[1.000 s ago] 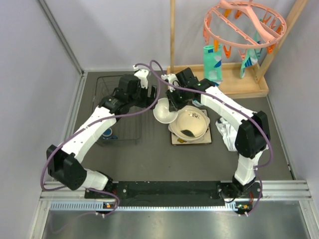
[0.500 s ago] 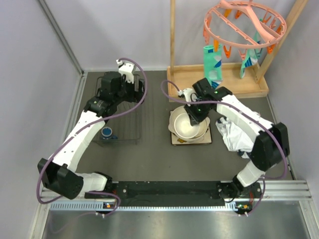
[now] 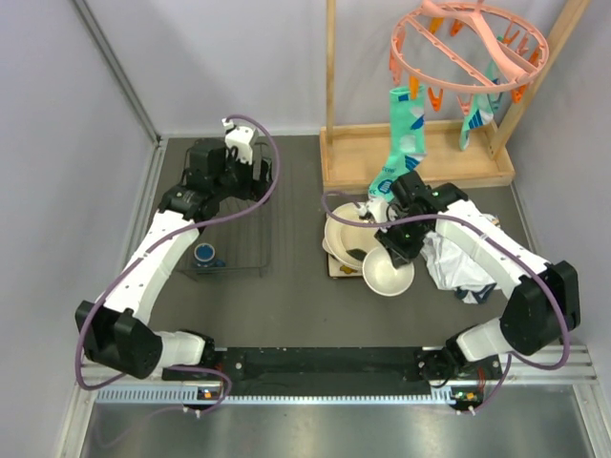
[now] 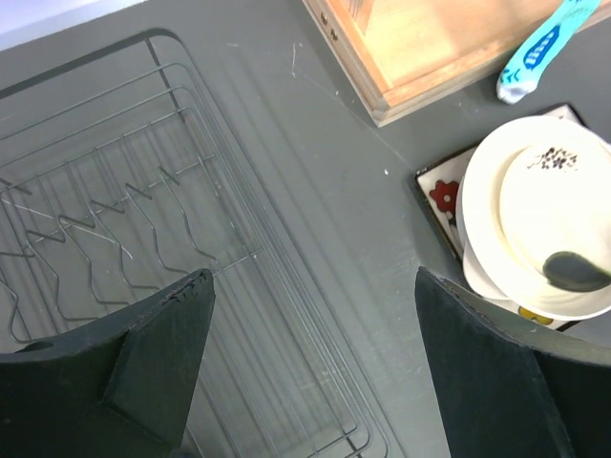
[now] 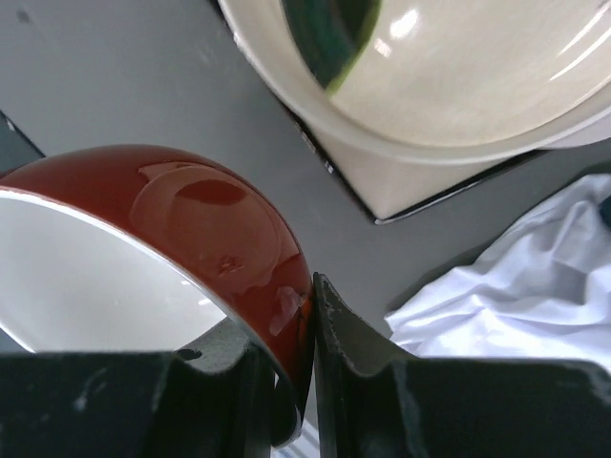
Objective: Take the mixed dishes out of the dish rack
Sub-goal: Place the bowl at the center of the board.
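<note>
The black wire dish rack lies at the left, its tines bare in the left wrist view. A dark blue mug sits at its near end. My left gripper hovers open over the rack's far end, holding nothing. My right gripper is shut on the rim of a small bowl, white inside and glossy red outside, just near-right of the stack. The large cream dishes are stacked on the square floral plate.
A crumpled white cloth lies right of the stack, close to the held bowl. A wooden frame with a pink peg hanger stands at the back right, and a teal sock hangs down toward the stack.
The bowl was between both grippers beside the rack. My left gripper drew back over the rack. My right arm carried the bowl over the stack to its near-right side.
</note>
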`<state>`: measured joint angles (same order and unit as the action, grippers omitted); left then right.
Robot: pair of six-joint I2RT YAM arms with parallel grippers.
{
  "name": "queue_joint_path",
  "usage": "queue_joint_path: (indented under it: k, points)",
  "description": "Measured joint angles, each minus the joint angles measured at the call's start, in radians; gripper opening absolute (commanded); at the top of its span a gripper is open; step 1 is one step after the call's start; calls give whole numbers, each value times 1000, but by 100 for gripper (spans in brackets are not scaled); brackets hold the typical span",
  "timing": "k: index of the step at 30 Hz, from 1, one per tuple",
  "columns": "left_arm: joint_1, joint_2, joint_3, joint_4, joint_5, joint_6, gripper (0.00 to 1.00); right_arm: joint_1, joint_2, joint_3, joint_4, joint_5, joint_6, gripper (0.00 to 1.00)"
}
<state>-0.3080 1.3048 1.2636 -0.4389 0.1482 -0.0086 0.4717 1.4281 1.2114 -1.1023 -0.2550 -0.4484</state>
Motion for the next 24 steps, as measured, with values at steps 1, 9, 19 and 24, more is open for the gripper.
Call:
queue_joint_path:
  k: [1, 9, 19, 24]
  points:
    - [2, 4, 0, -3, 3, 6, 89, -3, 0, -16, -10, 0, -16, 0]
    - [13, 28, -8, -19, 17, 39, 89, -31, 3, -85, -50, 10, -105, 0]
    - [23, 29, -23, -32, 20, 56, 89, -37, 39, -184, -9, 24, -162, 0]
    - [26, 29, -30, -32, 22, 58, 89, -37, 39, -226, 32, 26, -174, 0]
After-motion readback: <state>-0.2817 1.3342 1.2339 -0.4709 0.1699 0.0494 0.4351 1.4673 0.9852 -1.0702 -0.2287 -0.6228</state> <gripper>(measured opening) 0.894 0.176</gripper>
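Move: The right hand already holds the red bowl by its rim. The bare table it is being taken to lies about 7 cm back, 1 cm to the left and 12 cm below. The middle of the board, stacked with dishes, is some 10 cm ahead and 8 cm left of this hand, and the white cloth about 3 cm ahead and 17 cm right, both roughly 11 cm below. From the empty left hand, that bare patch is some 22 cm back, 34 cm right and 25 cm below. Down by about 6.5 cm, with some 4 cm each back and to the right, the right hand carries the bowl away from the board's stack towards the bare table by its near right corner. Back and right fade while the sinking goes on, the fingers keep their pinch and the wrist turns them closer to straight down. The open left hand sinks about 3 cm over the rack. ##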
